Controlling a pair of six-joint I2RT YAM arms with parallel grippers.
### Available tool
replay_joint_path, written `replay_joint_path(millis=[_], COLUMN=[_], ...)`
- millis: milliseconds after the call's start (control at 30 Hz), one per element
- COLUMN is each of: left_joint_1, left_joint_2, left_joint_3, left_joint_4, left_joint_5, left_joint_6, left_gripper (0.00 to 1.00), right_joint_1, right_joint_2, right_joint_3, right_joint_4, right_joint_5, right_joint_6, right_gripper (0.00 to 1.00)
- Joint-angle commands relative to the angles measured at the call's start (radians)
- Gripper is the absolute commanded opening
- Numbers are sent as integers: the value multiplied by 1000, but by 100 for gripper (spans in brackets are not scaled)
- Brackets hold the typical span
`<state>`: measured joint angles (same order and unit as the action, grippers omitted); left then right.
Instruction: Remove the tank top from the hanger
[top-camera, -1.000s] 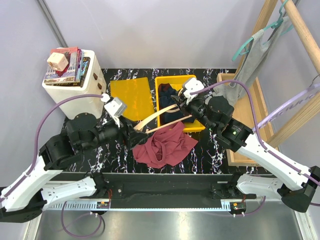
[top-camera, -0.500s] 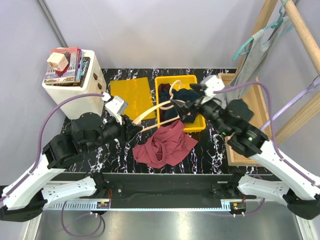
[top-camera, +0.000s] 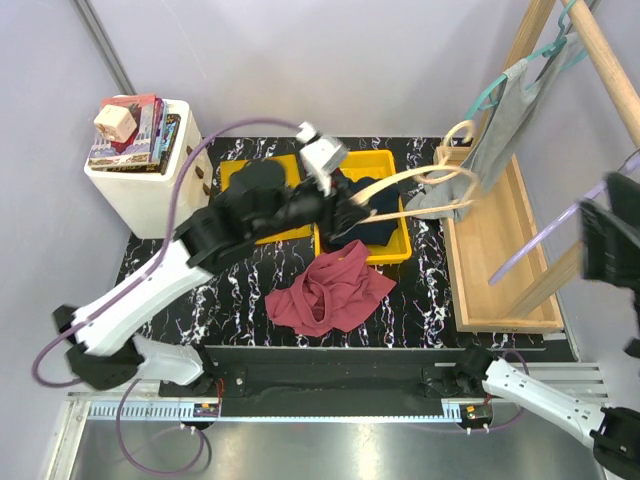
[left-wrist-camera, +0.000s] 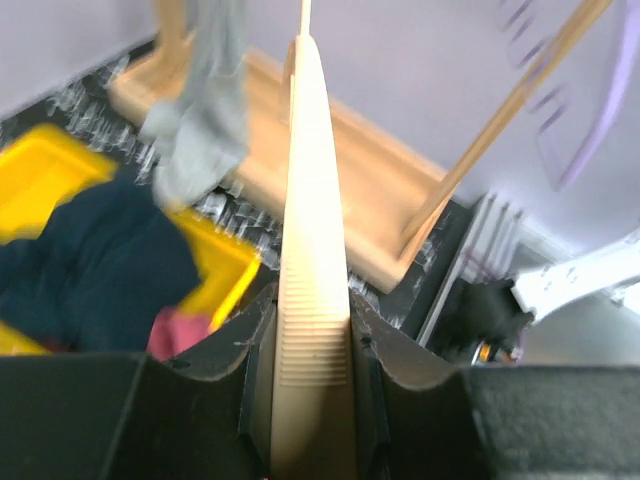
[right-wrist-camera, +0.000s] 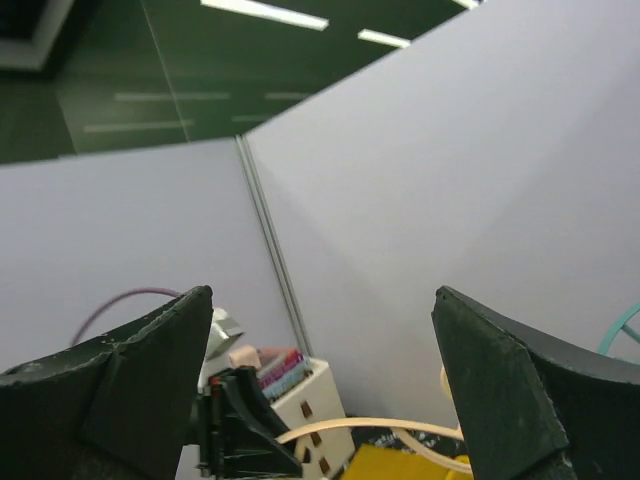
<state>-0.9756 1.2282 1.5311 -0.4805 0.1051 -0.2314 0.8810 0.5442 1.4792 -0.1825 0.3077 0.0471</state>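
Note:
The dark red tank top (top-camera: 330, 290) lies crumpled on the black marbled table, off the hanger. My left gripper (top-camera: 345, 203) is shut on one arm of the bare wooden hanger (top-camera: 420, 180), holding it out to the right above the yellow bin, its hook near the wooden rack. In the left wrist view the hanger (left-wrist-camera: 313, 230) runs straight out between the black fingers (left-wrist-camera: 230, 350). My right arm (top-camera: 608, 240) is raised at the far right, away from everything. Its gripper (right-wrist-camera: 322, 292) stands wide open and empty, facing the wall, with the hanger (right-wrist-camera: 380, 430) far below.
A yellow bin (top-camera: 392, 160) holds dark blue clothes (top-camera: 370, 225); a yellow lid (top-camera: 240, 175) lies left of it. A white box (top-camera: 140, 185) with books stands back left. On the right, a wooden rack (top-camera: 500, 250) carries a grey garment (top-camera: 505, 115) on a teal hanger.
My right gripper let go of the hanger, opened wide and lifted away to the right. My left arm swung the hanger rightward toward the rack. The tank top stayed on the table.

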Motion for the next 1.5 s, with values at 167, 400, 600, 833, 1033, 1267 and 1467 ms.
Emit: replay_joint_path(millis=[167,400,600,833,1033,1267,1467], left_joint_1=[0,2,2,2,2,9,37], left_joint_2=[473,695,809,926,817,699,610], left_joint_3=[637,896,886,896,669,543,476], left_joint_4=[246,351,567,640,634,594,553], left_joint_5=[314,341,425,450,424,423,436], left_joint_6=[-12,-62,-206,-290,-244,-215,-218], left_gripper=[0,0,0,0,2,46,74], right_joint_1=[-1,-1,-1,-1,1,1,0], right_joint_2=[-124,-89,-90,-112,-102,-67,-56], right_joint_3=[58,157,175,174,156,118,86], right_joint_4=[-135,-254,-310,-341,-345,-344,-345], right_joint_5=[64,10,22,56,68,88,87], right_joint_6=[77,106,122,123,115,102,119], right_gripper=[96,96,96,96,96,97,98])
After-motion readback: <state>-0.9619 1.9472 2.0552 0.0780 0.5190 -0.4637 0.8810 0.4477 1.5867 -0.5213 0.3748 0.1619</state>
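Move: Up on the rack's rail is the spot for the empty wooden hanger in the left hand: about 39 cm to that hand's right, 13 cm ahead and 12 cm higher. The purple hanger is some 36 cm right and about level fore and aft, the grey garment 24 cm right and 10 cm ahead. The tank top lies 4 cm left, 10 cm back and 35 cm below. From the right hand the spot is about 22 cm ahead, 12 cm right and 9 cm lower. Carrying the empty wooden hanger right to the rack, the left hand sweeps some 23 cm right and a little forward, rising about 11 cm, then sinking 7 to set its hook over the rail beside the purple hanger, turning some 20 degrees clockwise. The fingers then open and back off leftward about 3 cm. The empty, open right hand draws back and right, then eases partly back, sinking. ##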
